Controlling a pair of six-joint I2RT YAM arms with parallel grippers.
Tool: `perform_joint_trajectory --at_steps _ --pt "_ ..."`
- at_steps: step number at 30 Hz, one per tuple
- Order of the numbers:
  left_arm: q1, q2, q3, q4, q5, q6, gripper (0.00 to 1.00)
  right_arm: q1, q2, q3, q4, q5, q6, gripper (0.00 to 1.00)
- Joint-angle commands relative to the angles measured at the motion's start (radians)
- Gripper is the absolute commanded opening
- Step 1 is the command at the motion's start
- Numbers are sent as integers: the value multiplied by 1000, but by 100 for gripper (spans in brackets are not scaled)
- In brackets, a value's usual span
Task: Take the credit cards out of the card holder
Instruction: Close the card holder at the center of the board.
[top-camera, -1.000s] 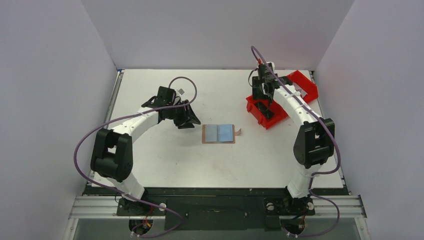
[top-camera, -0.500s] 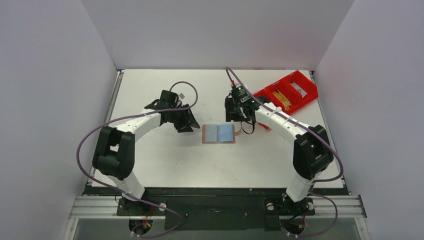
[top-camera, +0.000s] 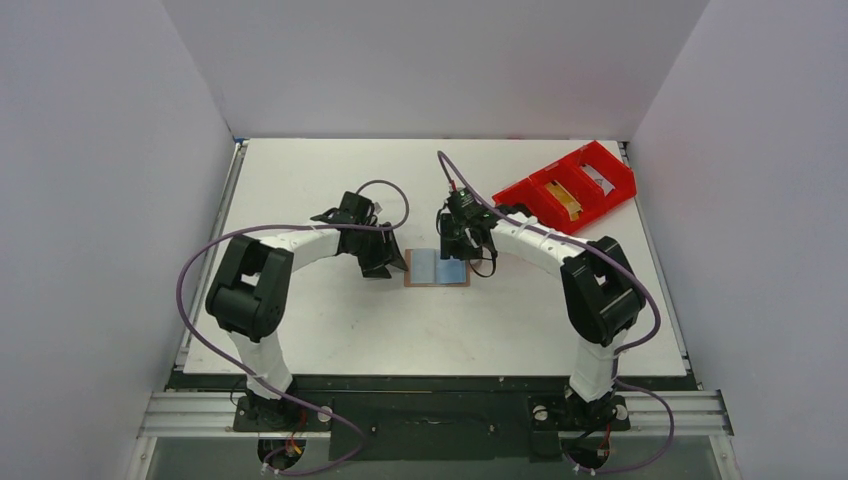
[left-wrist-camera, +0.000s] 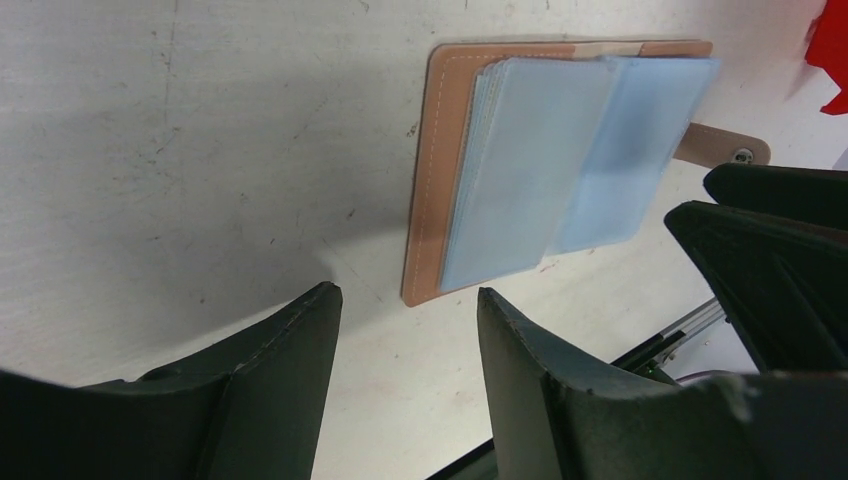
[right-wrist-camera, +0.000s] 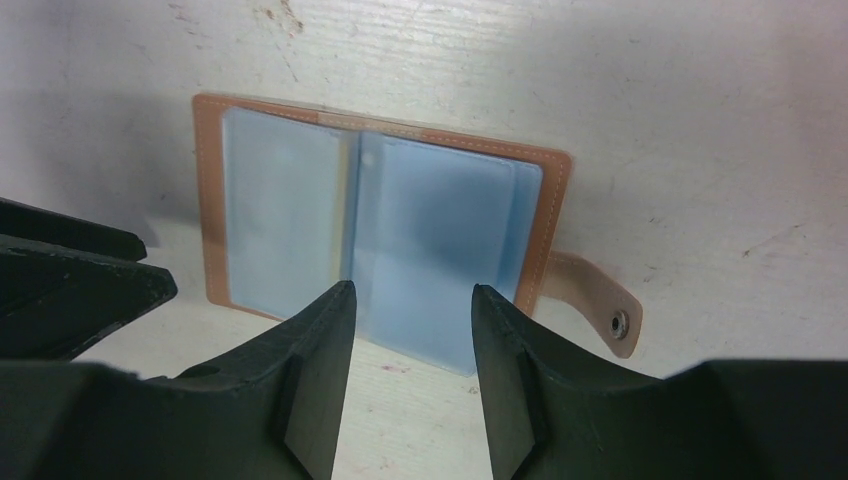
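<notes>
The card holder (top-camera: 430, 270) lies open and flat on the white table, tan outside with pale blue sleeves inside. In the left wrist view the card holder (left-wrist-camera: 520, 170) sits just beyond my left gripper (left-wrist-camera: 408, 293), which is open and empty at its near corner. My right gripper (right-wrist-camera: 412, 288) hovers open over the right sleeve of the card holder (right-wrist-camera: 400, 210), gripping nothing. From above, the left gripper (top-camera: 388, 264) stands at the holder's left edge and the right gripper (top-camera: 458, 246) over its right half. I cannot make out the credit cards inside the sleeves.
A red compartment tray (top-camera: 520, 192) stands at the back right, with an orange card (top-camera: 568, 200) in one compartment. The holder's snap tab (right-wrist-camera: 600, 305) sticks out to its right. The two grippers stand close together across the holder.
My right arm swung from the red tray over to the card holder and its jaws narrowed. The left gripper came down at the holder's left edge and opened slightly.
</notes>
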Motion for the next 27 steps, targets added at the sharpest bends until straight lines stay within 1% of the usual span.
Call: perform_joint_trajectory --at_steps 1,8,10,13,16,21,23,27 --pt "-12 24 21 80 -6 5 51 -5 13 -26 43 17 15 43" --pt "-38 67 42 101 8 5 53 -31 36 -72 65 31 14 42" --pt "-45 79 50 101 2 6 53 -31 44 -80 72 32 11 40" --pt "-54 97 62 100 -3 5 53 -31 58 -86 82 28 11 34" --pt "-62 114 75 100 -5 0 53 -31 76 -94 91 24 11 29" --pt "-67 112 86 116 12 -24 53 -30 98 -95 99 8 9 26" --pt "-67 95 88 123 22 -38 51 -29 109 -95 103 1 8 23" --pt "-65 49 90 139 46 -68 42 -24 115 -95 108 -13 10 22"
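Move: The open card holder lies between the hands. Its middle is about 9 cm to the left hand's right, 1 cm ahead and 2 cm below; its left edge is only some 3 cm to that hand's right, also about 1 cm ahead. From the right hand, the holder's middle is roughly 3 cm left, 1 cm ahead and 5 cm down, with the snap strap about 4 cm right and level. The red box stands some 18 cm ahead and 25 cm right of that hand. Rightward and low over the table, the left hand slides about 3.5 cm and slightly forward, fingers half open, until its outer finger meets the holder's left cover edge with the loose page between the fingers. The right hand sinks about 4.5 cm, easing 2 cm right, and narrows its fingers to about half their gap at the right page's outer edge, touching down there. ##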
